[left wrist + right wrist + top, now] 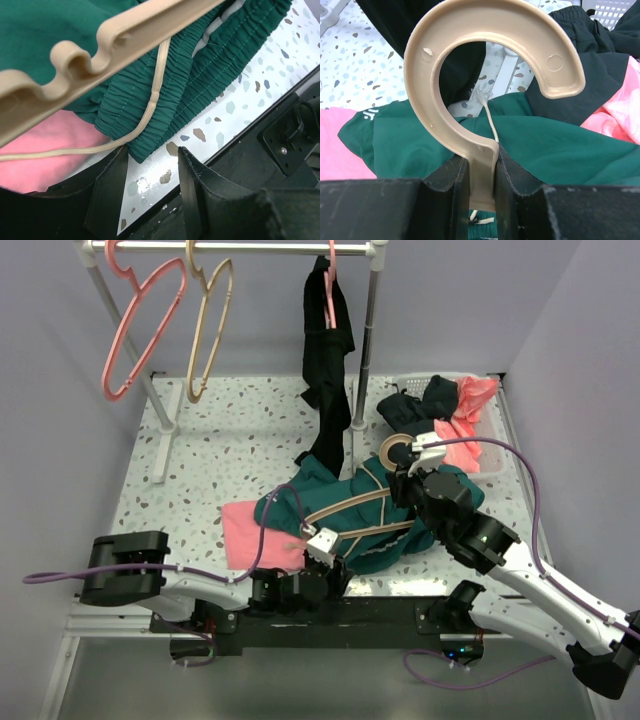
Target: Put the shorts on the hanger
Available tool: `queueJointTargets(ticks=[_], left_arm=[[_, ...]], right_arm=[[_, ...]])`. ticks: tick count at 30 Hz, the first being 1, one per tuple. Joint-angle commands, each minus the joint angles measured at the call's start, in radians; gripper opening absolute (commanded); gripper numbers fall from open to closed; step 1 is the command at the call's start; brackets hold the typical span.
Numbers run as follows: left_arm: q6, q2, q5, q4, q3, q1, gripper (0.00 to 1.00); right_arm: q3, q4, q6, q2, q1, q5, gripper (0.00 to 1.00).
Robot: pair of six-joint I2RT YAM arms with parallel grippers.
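The teal-green shorts (330, 490) lie bunched on the table's near middle. The tan hanger (350, 507) lies tilted across them, its hook (485, 50) up at the right. My right gripper (482, 167) is shut on the hanger's neck just below the hook, seen from above at the right gripper (408, 462). My left gripper (322, 548) sits low at the shorts' near edge. In the left wrist view the left gripper (152, 155) is open over bare table, with the gathered waistband (200, 75) and a thin cord just beyond its fingertips. The hanger's notched arm end (100, 45) crosses above.
A flat pink cloth (255, 535) lies under the shorts' left side. A rail at the back holds a pink hanger (140, 325), a second tan hanger (207, 330) and a long black garment (328, 360). A white basket (490, 465) with dark and pink clothes stands at the right.
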State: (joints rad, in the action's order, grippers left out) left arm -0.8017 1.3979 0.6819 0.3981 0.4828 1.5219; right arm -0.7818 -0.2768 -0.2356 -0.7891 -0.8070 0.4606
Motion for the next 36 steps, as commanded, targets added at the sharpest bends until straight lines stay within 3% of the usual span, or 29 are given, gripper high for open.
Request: queueJointTargets(ticks=[1,8,14,18,20,23,24,27,29,36], left_arm=[[-0.045,0.036,0.143,0.021,0.05,0.006,0.49],[-0.159,0.069,0.289,-0.172,0.108,0.004,0.44],[-0.14,0.075,0.292,-0.15,0.105,-0.011,0.4],[-0.102,0.04,0.281,-0.119,0.085,-0.031,0.09],[-0.073,-0.025,0.245,-0.113,0.063,-0.051,0.0],[-0.034,-0.158,0.127,-0.152,0.037,-0.11,0.0],[-0.007,-0.196,0.029,-0.162,0.03,-0.132,0.0],[0.027,-0.341,-0.236,-0.229,0.016,-0.291,0.0],[0.044,-0.407,-0.32,-0.325,0.048,-0.388,0.0],[0.144,-0.413,-0.65,-0.668,0.252,-0.656,0.0]], right_arm=[[-0.062,0.027,-0.004,0.01,-0.001,0.03,0.0],[-0.073,0.033,-0.008,-0.001,-0.003,0.015,0.0],[-0.082,0.031,-0.007,-0.006,-0.003,0.009,0.0],[-0.086,0.025,-0.004,-0.002,-0.003,0.012,0.0],[-0.094,0.018,-0.002,-0.001,-0.001,0.016,0.0],[-0.109,0.002,0.005,0.011,-0.003,0.03,0.0],[-0.117,-0.007,0.007,0.016,-0.003,0.033,0.0],[-0.142,-0.024,0.019,0.037,-0.003,0.047,0.0],[-0.151,-0.032,0.022,0.045,-0.003,0.052,0.0],[-0.178,-0.044,0.022,0.051,-0.003,0.067,0.0]])
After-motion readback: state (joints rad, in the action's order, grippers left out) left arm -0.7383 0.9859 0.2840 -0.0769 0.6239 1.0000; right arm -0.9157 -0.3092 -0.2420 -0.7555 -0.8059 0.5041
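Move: The edge of the green shorts' waistband lies just off the left fingertips, about 3 cm ahead, 2 cm to their left and 1 cm lower. The tan hanger's rounded left end is roughly 9 cm ahead, 9 cm left and 4 cm up from the left hand. The pink cloth lies some 17 cm left, 8 cm ahead and 5 cm below. From the right hand, which holds the hanger's neck, that waistband edge lies roughly 16 cm back, 12 cm left and 15 cm below. Ease the left gripper about 3 cm forward and 2 cm left with a small counter-clockwise turn, and shut its fingers on the waistband edge. Then carry that edge up some 9 cm, forward and left towards the hanger's rounded end, while the right hand keeps its grip on the hanger's neck and rises about 6 cm. ##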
